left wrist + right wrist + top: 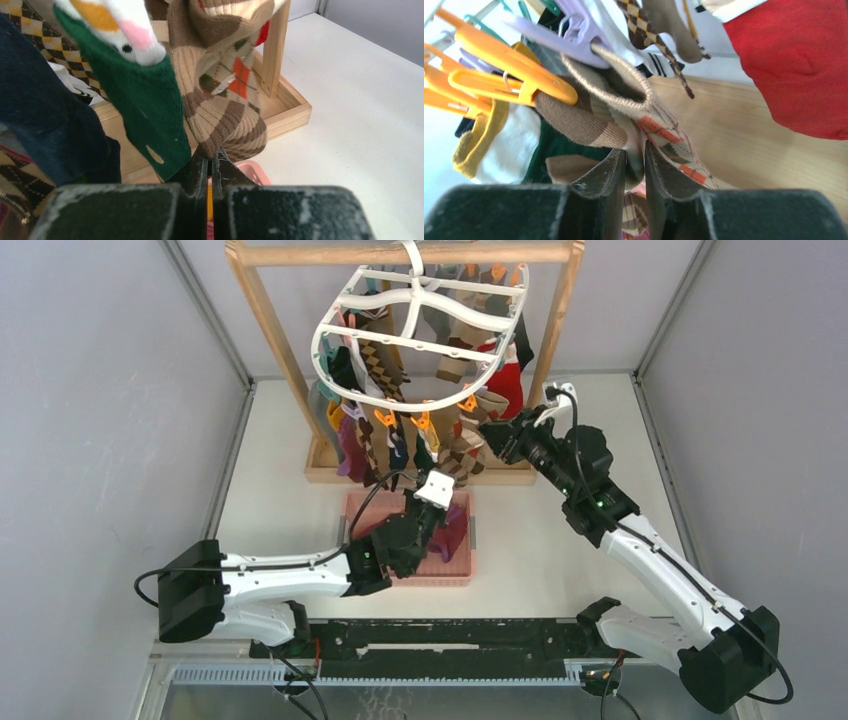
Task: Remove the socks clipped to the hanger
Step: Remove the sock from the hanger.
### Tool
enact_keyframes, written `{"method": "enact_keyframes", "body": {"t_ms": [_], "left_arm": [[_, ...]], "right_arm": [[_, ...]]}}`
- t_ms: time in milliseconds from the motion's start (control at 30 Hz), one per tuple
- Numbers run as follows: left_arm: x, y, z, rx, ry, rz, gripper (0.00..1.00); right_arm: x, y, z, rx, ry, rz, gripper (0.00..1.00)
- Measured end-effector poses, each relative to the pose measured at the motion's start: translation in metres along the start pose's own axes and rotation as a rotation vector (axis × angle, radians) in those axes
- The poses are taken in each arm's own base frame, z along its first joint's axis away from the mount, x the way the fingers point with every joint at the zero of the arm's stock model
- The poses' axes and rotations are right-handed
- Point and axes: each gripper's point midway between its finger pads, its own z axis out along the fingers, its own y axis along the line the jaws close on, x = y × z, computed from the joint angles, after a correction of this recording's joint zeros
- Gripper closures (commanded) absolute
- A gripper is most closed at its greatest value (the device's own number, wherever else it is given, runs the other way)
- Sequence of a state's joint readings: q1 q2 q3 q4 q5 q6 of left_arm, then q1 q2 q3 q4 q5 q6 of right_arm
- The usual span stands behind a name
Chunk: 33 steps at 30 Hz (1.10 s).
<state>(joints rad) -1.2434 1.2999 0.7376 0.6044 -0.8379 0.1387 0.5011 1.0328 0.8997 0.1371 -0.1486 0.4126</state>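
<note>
The white hanger [400, 340] hangs from the wooden frame with many socks [375, 430] clipped under it. A beige and brown argyle sock [225, 95] hangs at the front. My left gripper [210, 156] is shut on the toe end of a brown and beige striped sock from below, seen in the top view as the left gripper [428, 508]. My right gripper [635, 150] is up by the argyle sock's cuff, its jaws a narrow gap apart with fabric of the same argyle sock [664, 130] pinched between them. A purple clip [574, 37] grips that cuff. Orange clips [509, 65] hold neighbouring socks.
A green sock [145, 110] and a navy sock [45, 120] hang just left of the held one. A red sock [799, 65] hangs to the right. The wooden frame [270, 330] and its base [744, 135] stand behind. A pink basket [455, 565] sits under the left gripper.
</note>
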Motion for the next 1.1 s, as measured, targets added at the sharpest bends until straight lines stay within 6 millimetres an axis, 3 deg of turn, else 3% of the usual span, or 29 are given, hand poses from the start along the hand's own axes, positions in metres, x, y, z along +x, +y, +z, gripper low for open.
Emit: {"method": "enact_keyframes", "body": {"t_ms": [233, 433, 833, 1100], "left_arm": [[0.015, 0.017, -0.014, -0.019, 0.015, 0.006, 1.0], [0.016, 0.029, -0.025, -0.023, 0.003, -0.012, 1.0], [-0.005, 0.048, -0.047, -0.012, -0.054, -0.092, 1.0], [-0.017, 0.045, -0.057, 0.02, -0.076, -0.117, 1.0]], "right_arm": [[0.023, 0.018, -0.003, -0.043, 0.057, -0.011, 0.56], [0.034, 0.025, -0.005, -0.061, 0.08, -0.024, 0.44], [0.032, 0.053, -0.02, -0.114, 0.059, -0.069, 0.36], [0.022, 0.076, -0.038, -0.15, 0.014, -0.109, 0.35]]}}
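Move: The left hand already pinches the toe end of the striped sock. The orange clip holding its cuff is about 7 cm ahead, 4 right and 12 above; the green sock's middle is 5 ahead, 4 left and 5 above, and the basket 3 ahead, 4 left, 22 below. From the right hand the striped sock is level ahead, 3 cm left and 2 below; the argyle sock is 4 ahead, 2 left at hand height, the red stocking 11 ahead, 3 right and 2 above. Keeping its shut pinch on the striped sock's toe, the left hand draws it some 6 cm left and 4 cm back, dipping slightly before rising above its starting height. The right fingertips come free of the sock's upper part and spread wide as that hand backs off about 8 cm and goes 4 cm left, first sinking a little, then climbing. ##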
